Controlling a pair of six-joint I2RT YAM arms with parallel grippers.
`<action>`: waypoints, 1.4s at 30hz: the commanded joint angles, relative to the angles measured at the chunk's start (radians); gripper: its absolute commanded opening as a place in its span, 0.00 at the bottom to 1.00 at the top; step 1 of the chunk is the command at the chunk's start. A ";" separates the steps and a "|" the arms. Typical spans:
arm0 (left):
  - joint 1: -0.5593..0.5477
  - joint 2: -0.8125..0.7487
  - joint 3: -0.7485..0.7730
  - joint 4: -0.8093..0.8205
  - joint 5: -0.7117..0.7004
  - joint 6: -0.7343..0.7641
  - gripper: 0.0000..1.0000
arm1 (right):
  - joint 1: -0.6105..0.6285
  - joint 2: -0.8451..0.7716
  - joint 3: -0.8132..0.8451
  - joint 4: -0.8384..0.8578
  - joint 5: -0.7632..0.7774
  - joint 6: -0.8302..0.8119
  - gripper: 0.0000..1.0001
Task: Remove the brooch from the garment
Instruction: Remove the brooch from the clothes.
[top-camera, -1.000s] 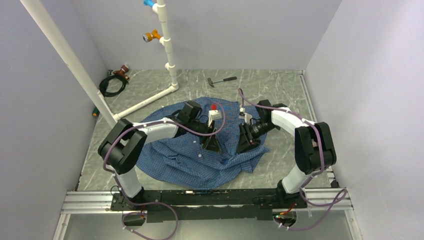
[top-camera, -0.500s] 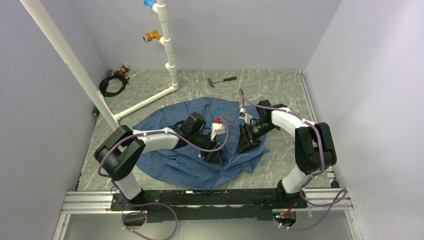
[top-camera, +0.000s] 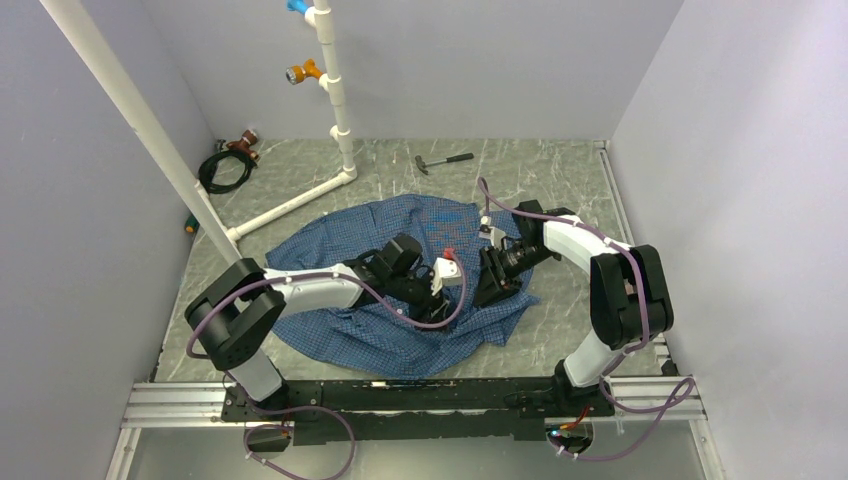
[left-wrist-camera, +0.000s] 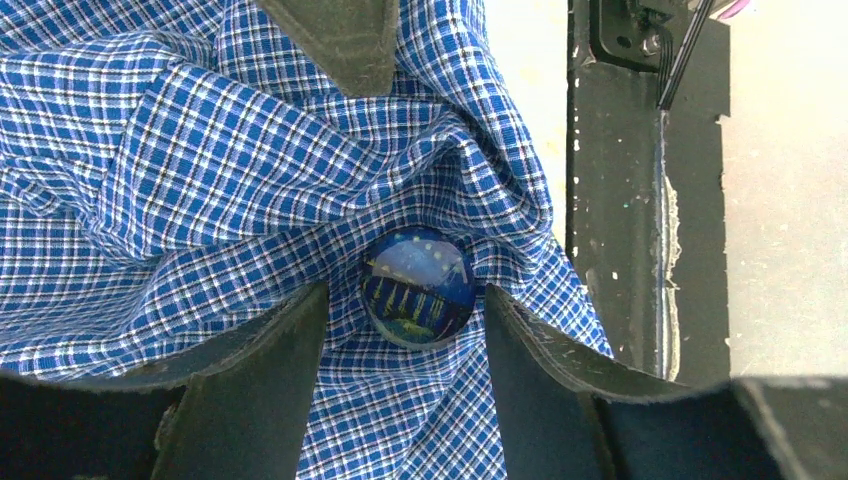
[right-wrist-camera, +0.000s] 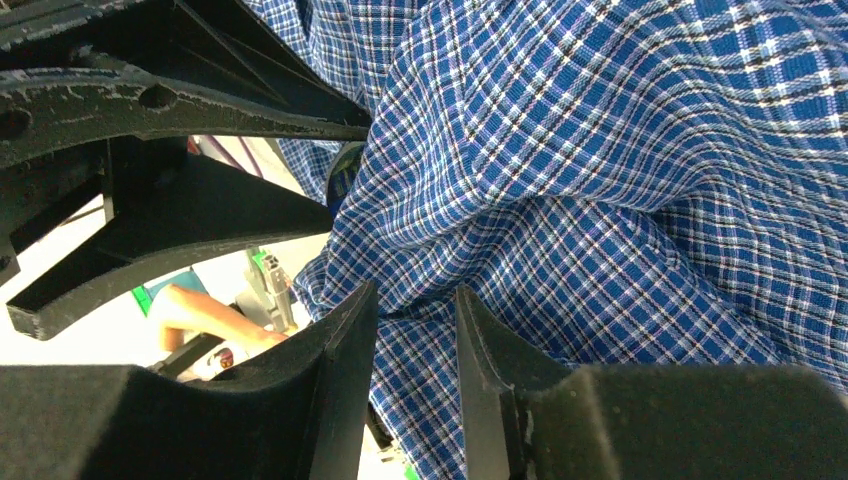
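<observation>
The garment (top-camera: 340, 240) is a blue checked shirt, bunched on the table. In the left wrist view the brooch (left-wrist-camera: 417, 286) is a small round glassy dome with a dark blue and green picture, pinned where the cloth (left-wrist-camera: 200, 160) gathers into folds. My left gripper (left-wrist-camera: 405, 290) is open, one fingertip on each side of the brooch with a sliver of cloth showing between. From above, the left gripper (top-camera: 440, 288) hides the brooch. My right gripper (right-wrist-camera: 415, 300) is part open on a raised fold of the shirt (right-wrist-camera: 600, 150) and sits just right of the left one (top-camera: 495, 280).
A hammer (top-camera: 443, 160) lies at the back. A white pipe frame (top-camera: 300, 200) runs from the back towards the left, with a black cable coil (top-camera: 225, 170) beside it. Grey walls close in on three sides. The metal rail (top-camera: 400, 395) runs along the near edge.
My left arm has swung right and nearer across the shirt, ending close to the right gripper, and its jaws have narrowed. The right arm has not moved.
</observation>
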 joint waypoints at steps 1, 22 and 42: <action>-0.029 -0.018 0.026 -0.003 -0.041 0.072 0.63 | -0.008 -0.039 0.001 0.003 0.004 0.008 0.36; 0.026 -0.059 0.092 -0.103 0.001 0.050 0.00 | -0.015 -0.080 0.047 -0.011 -0.012 -0.068 0.38; 0.240 -0.142 0.203 -0.200 0.090 0.044 0.00 | 0.057 -0.235 0.166 0.251 -0.048 0.003 0.89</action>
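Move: The brooch lies face-up between the left gripper's open fingertips, its middle about 1 cm back, 1 cm right and 1 cm below the left hand point. A raised fold of the garment stands some 4 cm to the left hand's right and 1 cm ahead, about level. The right fingertips are roughly 8 cm right and 3 cm ahead, also about level. From the right hand, the brooch is about 7 cm left, 4 cm back and 1 cm lower. Ease the left gripper about 1 cm back and down over the brooch, shut the fingers on it, then carry it forward some 9 cm and up about 8, drifting left and turning slightly counter-clockwise. As it rises, lift the right gripper about 11 cm up and forward off to the side, tipping its wrist some 35 degrees and opening its fingers wide. ##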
